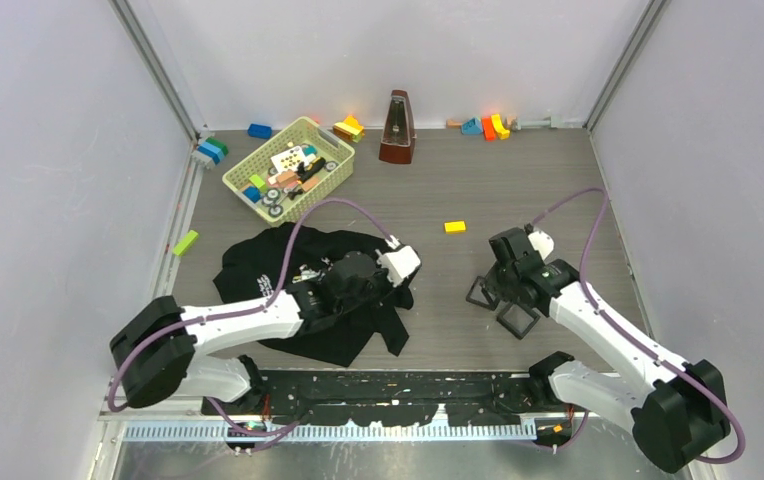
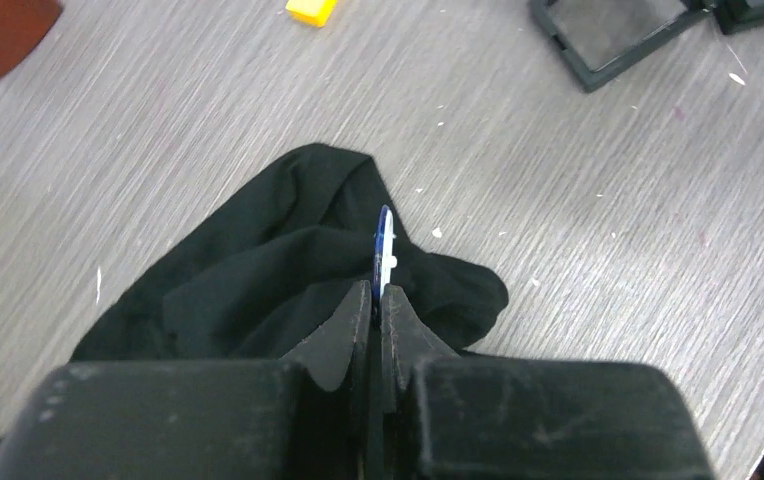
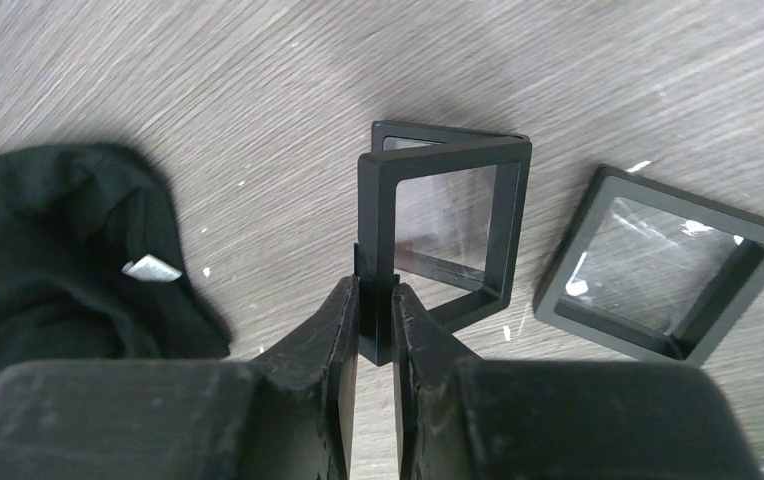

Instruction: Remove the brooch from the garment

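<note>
The garment (image 1: 268,270), a black T-shirt, lies crumpled at the left of the table; a fold of it (image 2: 278,260) shows under my left gripper (image 2: 378,292). That gripper is shut on the brooch (image 2: 385,240), a thin blue and white piece seen edge-on, sticking out past the fingertips right over the cloth. I cannot tell whether the brooch is still pinned to the fabric. My right gripper (image 3: 376,288) is shut on the upright frame of an open black square box (image 3: 448,215), well to the right of the garment (image 3: 48,250).
A second black square box (image 3: 663,265) lies flat just right of the held one. A yellow block (image 1: 455,227) lies mid-table. A basket of toys (image 1: 288,168), a metronome (image 1: 397,128) and coloured blocks (image 1: 488,126) stand along the back. A green block (image 1: 186,242) lies at the left edge.
</note>
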`<action>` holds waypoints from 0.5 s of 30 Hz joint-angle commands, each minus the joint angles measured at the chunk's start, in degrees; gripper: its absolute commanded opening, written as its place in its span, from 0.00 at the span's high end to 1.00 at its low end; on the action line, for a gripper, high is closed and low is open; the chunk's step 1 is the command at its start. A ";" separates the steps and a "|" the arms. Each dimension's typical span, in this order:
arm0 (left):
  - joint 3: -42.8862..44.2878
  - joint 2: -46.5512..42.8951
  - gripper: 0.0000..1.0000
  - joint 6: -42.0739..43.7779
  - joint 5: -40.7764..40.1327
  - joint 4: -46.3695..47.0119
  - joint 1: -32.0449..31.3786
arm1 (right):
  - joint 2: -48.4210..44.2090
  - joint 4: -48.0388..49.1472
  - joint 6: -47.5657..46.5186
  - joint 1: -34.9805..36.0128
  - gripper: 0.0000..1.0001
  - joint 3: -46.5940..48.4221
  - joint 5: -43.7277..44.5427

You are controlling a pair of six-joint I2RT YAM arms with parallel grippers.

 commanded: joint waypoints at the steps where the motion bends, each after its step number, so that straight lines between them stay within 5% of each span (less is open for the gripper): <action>1: 1.96 3.63 1.00 9.46 7.53 10.76 -0.27 | -3.04 4.47 -8.96 -0.15 0.99 0.87 -8.37; 6: 4.59 8.72 1.00 18.74 16.96 13.42 -0.31 | -4.05 6.18 -13.22 -0.15 0.99 0.27 -17.31; 15: 4.47 19.48 1.00 26.95 21.29 27.68 -0.32 | -4.31 5.66 -15.57 -0.18 1.00 -0.20 -22.99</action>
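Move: The left hand already holds the brooch and the right hand the open black frame case by its rim. The case is about 17 cm to the left hand's right, 2 cm back and 8 cm below; the brooch lies some 17 cm left of the right hand, 2 cm ahead and 5 cm above. From the left hand, the yellow block is 12 cm ahead and 9 cm right, 12 cm down; the garment's middle is 18 cm left and 2 cm back, equally low. A second frame case sits 5 cm back and 6 cm right of the right hand, 7 cm below. Rightward, about 7 cm and sinking 2 cm, the left hand carries the pinched brooch off past the garment's edge towards the open case, turning clockwise some 25 degrees and tipping its fingers upward. The right hand comes to meet it, bringing the case 5 cm left while rising and drawing back a little, turning counter-clockwise; both grips hold. ##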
